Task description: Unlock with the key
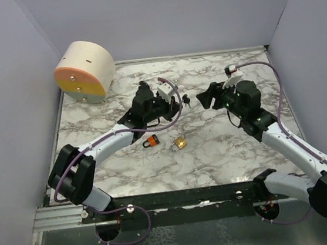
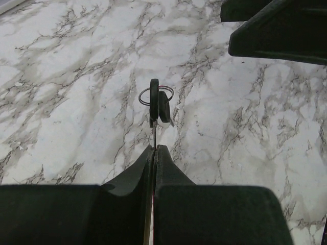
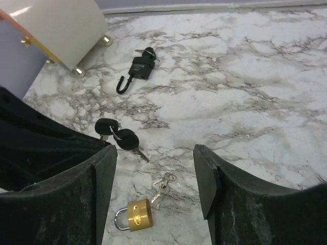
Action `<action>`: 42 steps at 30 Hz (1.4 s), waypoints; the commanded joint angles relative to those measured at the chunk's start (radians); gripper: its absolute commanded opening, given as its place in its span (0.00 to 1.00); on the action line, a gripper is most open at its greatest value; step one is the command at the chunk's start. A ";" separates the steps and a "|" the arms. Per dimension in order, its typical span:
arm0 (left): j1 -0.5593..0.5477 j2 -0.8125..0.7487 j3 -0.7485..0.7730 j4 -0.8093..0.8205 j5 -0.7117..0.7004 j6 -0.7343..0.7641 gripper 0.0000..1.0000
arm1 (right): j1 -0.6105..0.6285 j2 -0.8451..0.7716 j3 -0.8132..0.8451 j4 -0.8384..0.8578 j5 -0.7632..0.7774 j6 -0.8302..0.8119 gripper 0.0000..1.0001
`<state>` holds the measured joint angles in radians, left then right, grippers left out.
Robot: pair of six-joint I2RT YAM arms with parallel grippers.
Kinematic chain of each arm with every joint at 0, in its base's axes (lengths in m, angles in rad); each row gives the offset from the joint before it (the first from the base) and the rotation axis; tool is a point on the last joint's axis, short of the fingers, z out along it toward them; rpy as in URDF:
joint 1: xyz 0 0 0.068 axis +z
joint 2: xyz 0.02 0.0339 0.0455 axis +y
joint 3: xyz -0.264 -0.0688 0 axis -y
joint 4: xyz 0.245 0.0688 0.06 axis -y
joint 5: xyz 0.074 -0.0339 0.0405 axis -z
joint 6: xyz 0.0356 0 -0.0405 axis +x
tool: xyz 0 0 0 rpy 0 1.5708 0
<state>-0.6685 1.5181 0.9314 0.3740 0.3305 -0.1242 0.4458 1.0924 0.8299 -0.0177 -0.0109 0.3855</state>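
Note:
My left gripper point(image 2: 154, 148) is shut on the blade of a key; its black head point(image 2: 154, 102) and a second black-headed key point(image 2: 164, 107) on the same ring stick out ahead of the fingertips, well above the marble. In the top view the left gripper point(image 1: 173, 99) holds these keys point(image 1: 186, 100) mid-table. My right gripper point(image 1: 206, 97) faces them from the right, a little apart. It stands open point(image 3: 156, 153) with nothing between its fingers. A brass padlock point(image 3: 138, 214) point(image 1: 179, 143) lies below it, and a black padlock point(image 3: 138, 68) with its shackle swung out lies farther off.
A small bunch of silver keys point(image 3: 163, 186) lies beside the brass padlock. A lock with an orange end point(image 1: 150, 141) lies left of the brass one. A cream and orange cylinder point(image 1: 84, 71) stands at the back left. Grey walls close in the marble table point(image 1: 243, 149).

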 commanded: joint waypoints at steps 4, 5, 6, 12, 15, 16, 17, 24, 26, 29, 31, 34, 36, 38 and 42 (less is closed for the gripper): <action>0.087 0.002 0.101 -0.160 0.336 0.097 0.00 | -0.073 -0.079 -0.096 0.241 -0.309 -0.067 0.59; 0.098 0.011 0.109 -0.155 0.378 0.101 0.00 | -0.079 -0.082 -0.106 0.257 -0.331 -0.068 0.59; 0.108 0.022 0.118 -0.151 0.414 0.106 0.00 | -0.084 -0.084 -0.114 0.269 -0.354 -0.070 0.58; 0.129 0.106 0.205 -0.201 0.554 0.144 0.00 | -0.100 -0.071 -0.139 0.341 -0.482 -0.066 0.56; 0.129 0.141 0.243 -0.223 0.581 0.148 0.00 | -0.104 -0.050 -0.150 0.392 -0.524 -0.047 0.55; 0.128 0.148 0.249 -0.223 0.594 0.148 0.00 | -0.105 -0.039 -0.151 0.405 -0.533 -0.041 0.54; 0.128 0.154 0.254 -0.221 0.603 0.145 0.00 | -0.105 -0.028 -0.149 0.412 -0.541 -0.036 0.54; 0.129 0.142 0.241 -0.189 0.611 0.116 0.00 | -0.107 0.061 -0.143 0.472 -0.562 -0.007 0.50; 0.128 0.136 0.237 -0.183 0.611 0.109 0.00 | -0.107 0.081 -0.145 0.499 -0.573 0.000 0.47; 0.129 0.130 0.236 -0.181 0.618 0.103 0.00 | -0.107 0.113 -0.147 0.542 -0.595 0.015 0.44; 0.129 0.125 0.235 -0.179 0.619 0.103 0.00 | -0.107 0.132 -0.146 0.558 -0.609 0.019 0.43; 0.128 0.124 0.232 -0.174 0.628 0.102 0.00 | -0.107 0.151 -0.148 0.580 -0.622 0.025 0.42; 0.127 0.124 0.231 -0.168 0.634 0.099 0.00 | -0.107 0.165 -0.146 0.588 -0.628 0.026 0.42; 0.125 0.125 0.230 -0.166 0.639 0.100 0.00 | -0.107 0.179 -0.147 0.600 -0.633 0.027 0.42; 0.119 0.120 0.231 -0.162 0.643 0.101 0.00 | -0.107 0.203 -0.143 0.618 -0.645 0.032 0.37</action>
<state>-0.5388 1.6722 1.1580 0.1749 0.9279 -0.0231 0.3447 1.2728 0.6914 0.5346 -0.6163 0.4065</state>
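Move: The left hand's shut fingers hold the key, its black head sticking out about 3 cm to the right of them and 2 cm ahead. From the open right hand that head is some 6 cm left, 1 cm ahead and 2 cm lower. On the table, roughly 19 cm below the right hand, the gold padlock lies about 11 cm back and 12 cm left, the small silver keys about 6 cm back and 9 cm left. The right fingers, narrowing, go about 6 cm left astride the key head while the left turns it 25 degrees clockwise. ##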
